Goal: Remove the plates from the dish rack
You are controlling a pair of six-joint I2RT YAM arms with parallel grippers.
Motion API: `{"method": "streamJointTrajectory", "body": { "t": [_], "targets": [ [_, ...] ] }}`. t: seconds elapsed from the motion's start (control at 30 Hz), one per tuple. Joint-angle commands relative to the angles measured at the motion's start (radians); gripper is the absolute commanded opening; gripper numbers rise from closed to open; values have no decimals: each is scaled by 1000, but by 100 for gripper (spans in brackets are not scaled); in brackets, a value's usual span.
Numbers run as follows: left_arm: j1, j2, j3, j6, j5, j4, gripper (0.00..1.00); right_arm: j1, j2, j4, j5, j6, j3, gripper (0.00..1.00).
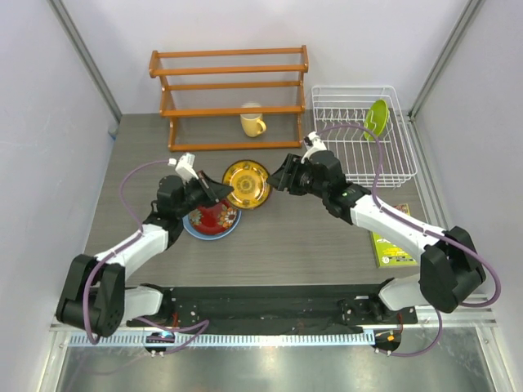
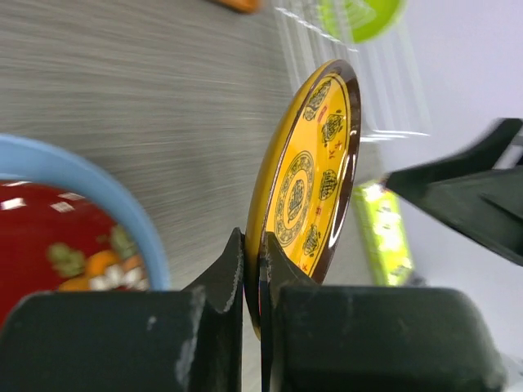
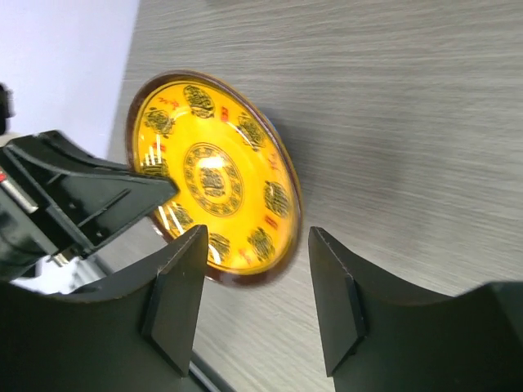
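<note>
My left gripper (image 1: pixel 214 189) is shut on the rim of the yellow-brown patterned plate (image 1: pixel 247 184), holding it above the table; it also shows in the left wrist view (image 2: pixel 306 175) and the right wrist view (image 3: pixel 212 175). My right gripper (image 1: pixel 282 178) is open and empty, just right of that plate, its fingers (image 3: pixel 181 286) apart from the rim. The dark red plate (image 1: pixel 212 218) lies on the light blue plate (image 1: pixel 193 228) below my left gripper. The lime green plate (image 1: pixel 376 117) stands upright in the white wire dish rack (image 1: pixel 391 167) at the back right.
An orange wooden slatted shelf (image 1: pixel 229 86) stands at the back, with a yellow mug (image 1: pixel 252 122) in it. A green-yellow flat pack (image 1: pixel 392 245) lies on the table at the right, near my right arm.
</note>
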State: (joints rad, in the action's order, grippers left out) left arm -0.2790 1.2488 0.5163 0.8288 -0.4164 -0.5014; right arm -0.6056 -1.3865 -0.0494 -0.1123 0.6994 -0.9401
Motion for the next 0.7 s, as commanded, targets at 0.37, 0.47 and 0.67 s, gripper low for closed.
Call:
{"method": "streamJointTrajectory", "body": {
  "t": [0.37, 0.47, 0.67],
  "targets": [
    [109, -160, 94, -140, 294, 604, 0, 98, 61, 126, 83, -124, -45, 63],
    [121, -149, 76, -125, 283, 618, 0, 118, 61, 131, 68, -127, -43, 63],
    [123, -118, 56, -108, 310, 630, 0, 156, 67, 151, 56, -140, -42, 63]
  ]
}}
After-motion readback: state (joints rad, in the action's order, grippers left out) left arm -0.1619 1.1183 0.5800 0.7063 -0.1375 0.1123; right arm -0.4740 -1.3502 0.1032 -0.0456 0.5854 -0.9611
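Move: The left hand already holds the yellow plate by its left rim; it is going to the red plate lying on the blue plate, about 8 cm left of this hand, 2 cm back and 14 cm below. The yellow plate's middle lies some 5 cm right and 2 cm ahead, the mug roughly 29 cm ahead, 7 cm right, 12 cm down. From the right hand, the red plate is about 22 cm left, 2 cm back, 17 cm below. Left hand carries the yellow plate 10 cm left, then 6 down, over the red plate; right hand withdraws. ##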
